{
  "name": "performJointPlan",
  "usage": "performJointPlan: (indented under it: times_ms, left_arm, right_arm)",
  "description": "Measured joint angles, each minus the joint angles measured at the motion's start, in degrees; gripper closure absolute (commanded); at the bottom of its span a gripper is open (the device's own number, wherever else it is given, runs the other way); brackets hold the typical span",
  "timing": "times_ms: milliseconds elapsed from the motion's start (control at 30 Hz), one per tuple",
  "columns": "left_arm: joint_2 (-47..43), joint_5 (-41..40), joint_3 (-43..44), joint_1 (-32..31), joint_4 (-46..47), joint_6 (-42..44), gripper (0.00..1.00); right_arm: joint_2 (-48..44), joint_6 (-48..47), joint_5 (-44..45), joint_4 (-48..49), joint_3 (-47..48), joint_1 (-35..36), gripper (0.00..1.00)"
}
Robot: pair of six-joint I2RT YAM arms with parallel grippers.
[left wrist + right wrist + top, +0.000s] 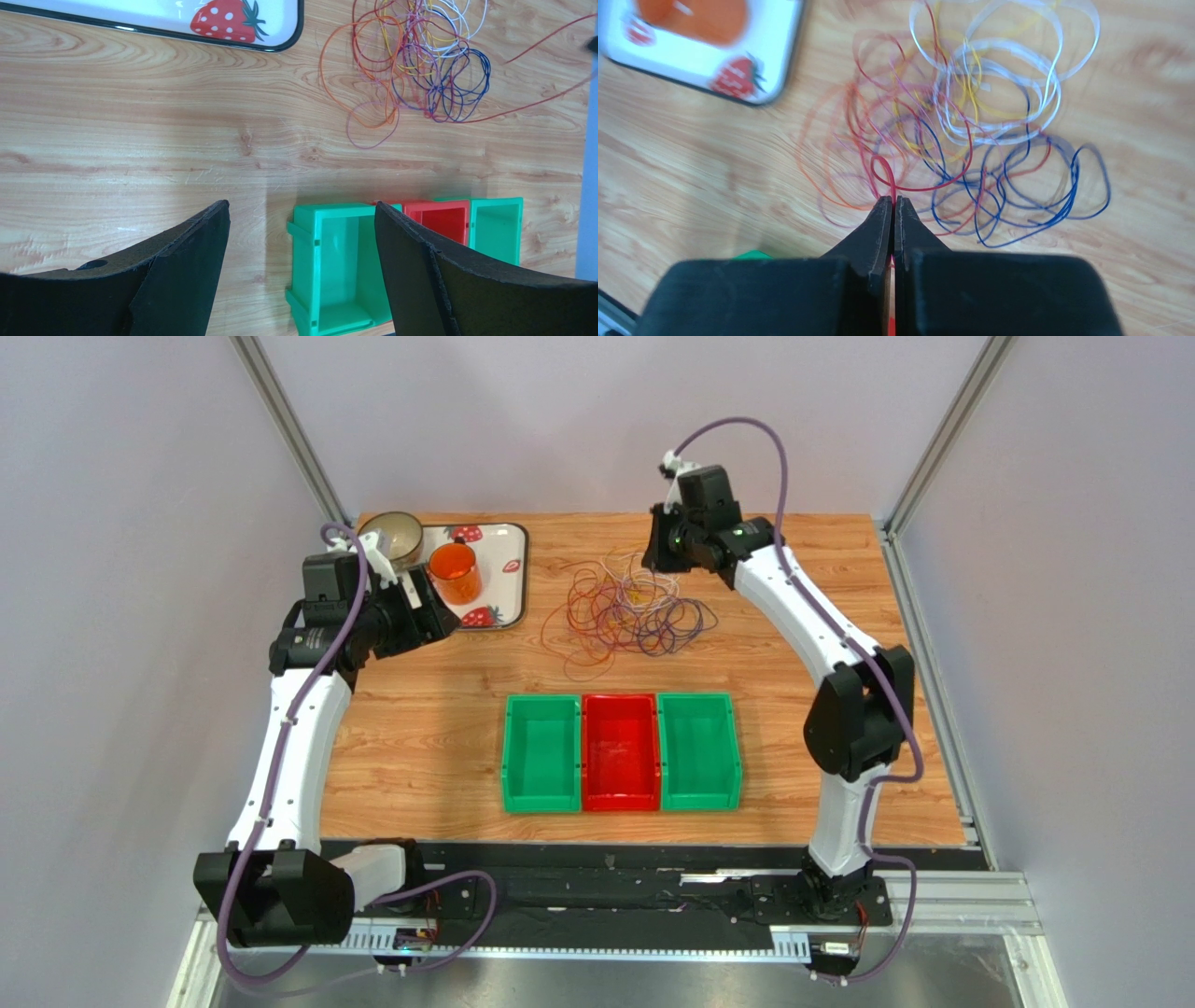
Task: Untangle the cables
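The cables (pixel 631 609) lie in one loose tangle of orange-red, dark blue-purple, yellow and white loops at the back middle of the wooden table. My right gripper (pixel 658 560) is above the tangle. In the right wrist view it (pixel 893 201) is shut on a thin red cable (pixel 913 190) that runs in between the fingertips, with the rest of the cables (pixel 976 140) spread beyond. My left gripper (pixel 428 623) hovers open beside the tray, well left of the tangle. In the left wrist view the left gripper (pixel 302 204) holds nothing and the cables (pixel 421 63) show at top right.
Three bins stand in a row in front of the tangle: green (pixel 543 752), red (pixel 620 749), green (pixel 699 749). A strawberry-print tray (pixel 508 588) at back left carries an orange cup (pixel 456 574) and a round tin (pixel 393 536).
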Motion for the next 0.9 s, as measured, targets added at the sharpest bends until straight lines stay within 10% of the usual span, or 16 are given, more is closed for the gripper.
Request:
performJointPlan:
  times_ms: [433,900]
  left_arm:
    - [0.00,0.11,0.00,0.00,0.00,0.00,0.16]
    - [0.02,4.59,-0.24,-5.25,2.08,0.07,0.16]
  right_arm:
    - [-28.39,2.12,-2.56,23.61,3.28,0.96,1.00]
    - [-19.30,2.97,0.48,20.41,-3.82,1.05,1.00]
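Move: The right hand already has a red cable pinched in shut fingers, about 11 cm above the table. The tangle it comes from is centred some 11 cm below, 3 cm back and 3 cm left. The strawberry tray lies about 25 cm left and 2 cm ahead, and the red bin about 21 cm back and 3 cm left. From the left hand, empty and open, the tangle is roughly 22 cm right, 4 cm ahead and 15 cm below. Keeping its pinch on the red cable, the right hand whips it steeply up out of the tangle, some 36 cm and about 10 cm back, fingers tipping up about 50 degrees. It then sinks some 15 cm, moving forward and tipping partly down again. Late on, the open left hand starts right towards the tangle, about 4 cm, turning slightly clockwise. ##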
